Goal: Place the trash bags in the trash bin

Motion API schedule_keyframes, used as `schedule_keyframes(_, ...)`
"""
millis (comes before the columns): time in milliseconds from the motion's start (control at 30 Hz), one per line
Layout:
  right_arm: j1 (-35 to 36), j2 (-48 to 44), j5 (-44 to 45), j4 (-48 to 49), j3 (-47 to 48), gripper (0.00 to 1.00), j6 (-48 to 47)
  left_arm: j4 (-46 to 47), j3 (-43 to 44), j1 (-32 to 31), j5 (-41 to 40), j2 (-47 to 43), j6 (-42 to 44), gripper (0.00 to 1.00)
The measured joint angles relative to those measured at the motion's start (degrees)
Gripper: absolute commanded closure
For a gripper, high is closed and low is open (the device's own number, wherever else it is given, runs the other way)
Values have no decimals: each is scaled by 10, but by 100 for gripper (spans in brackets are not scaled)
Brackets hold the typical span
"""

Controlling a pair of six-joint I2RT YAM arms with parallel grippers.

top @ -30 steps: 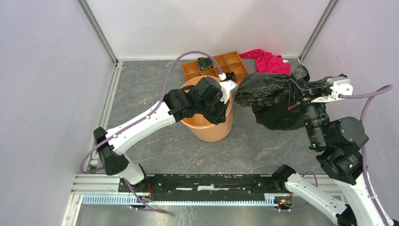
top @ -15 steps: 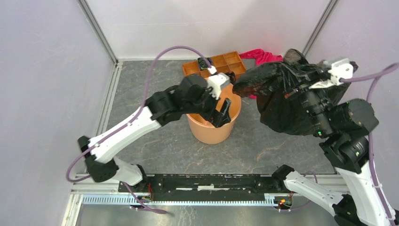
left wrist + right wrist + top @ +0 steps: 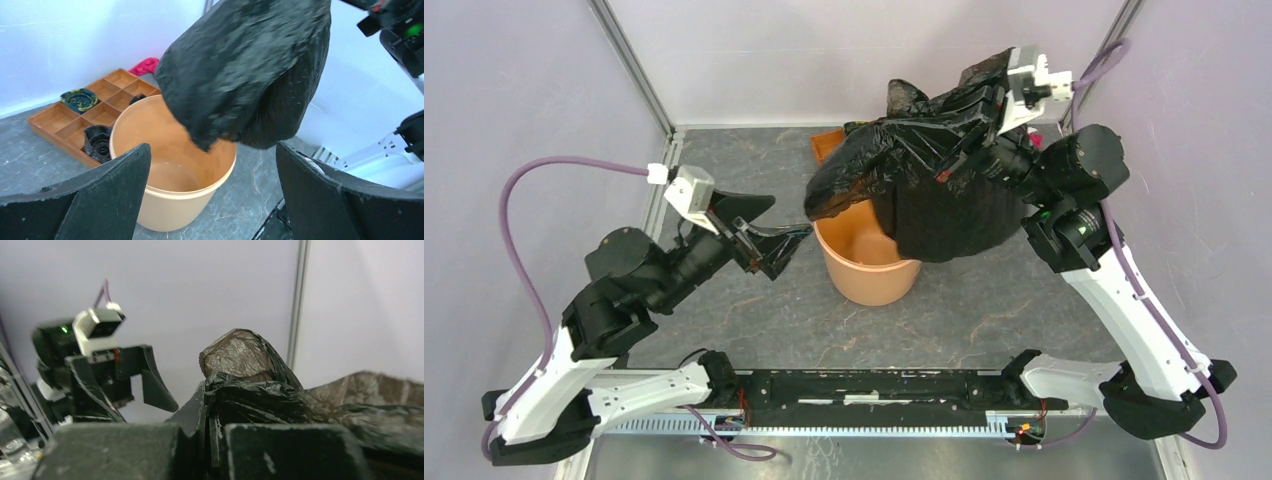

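Observation:
The trash bin (image 3: 864, 272) is a light-orange bucket standing upright in the middle of the floor, and it shows empty in the left wrist view (image 3: 170, 192). The black crinkled trash bag (image 3: 929, 190) hangs in the air over the bin's far right rim, its lowest fold (image 3: 210, 140) just above the mouth. High at the bag's top, my right gripper (image 3: 972, 125) is shut on a bunch of the film (image 3: 250, 390), the jaws (image 3: 212, 405) pressed together. To the left of the bin my left gripper (image 3: 779, 232) is open and empty, facing the bin (image 3: 212, 150).
An orange compartment tray (image 3: 55, 120) holding small black rolls (image 3: 97, 142) lies behind the bin; the top view shows only its corner (image 3: 827, 145). A red cloth (image 3: 145, 65) lies beyond it. Frame posts and pale walls enclose the floor.
My left gripper opened, left the bin and drew back to the left. The right arm raised the bag and carried it left, from beside the bin to above it.

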Motion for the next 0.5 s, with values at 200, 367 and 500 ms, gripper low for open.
schedule_keyframes(200, 0, -26, 56, 48, -5, 99, 66, 13, -25, 0, -50, -44, 0, 0)
schedule_keyframes(367, 0, -96, 196, 40, -89, 99, 49, 19, -26, 0, -75, -47, 0, 0)
schedule_keyframes(500, 0, -119, 309, 10, -141, 100, 9, 18, -25, 0, -106, -31, 0, 0)
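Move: Right of the open left hand, the trash bag hangs from the shut right fingers, its middle about 17 cm to that side, 6 cm ahead and a little above. From the left hand the trash bin stands roughly 9 cm ahead, 15 cm right and 34 cm down. From the right hand it lies about 4 cm ahead, 8 cm left and 46 cm down; the wooden tray is some 32 cm ahead, 4 cm left and well below. Swinging the bag by its pinched edge, the right hand lifts some 3 cm, then sweeps about 8 cm right while dipping and pushing forward, turning clockwise by some 25 degrees, still shut on the plastic. The left hand, wide open, shifts about 3 cm left, then slightly forward, turning a little counter-clockwise, without closing on the bag. ##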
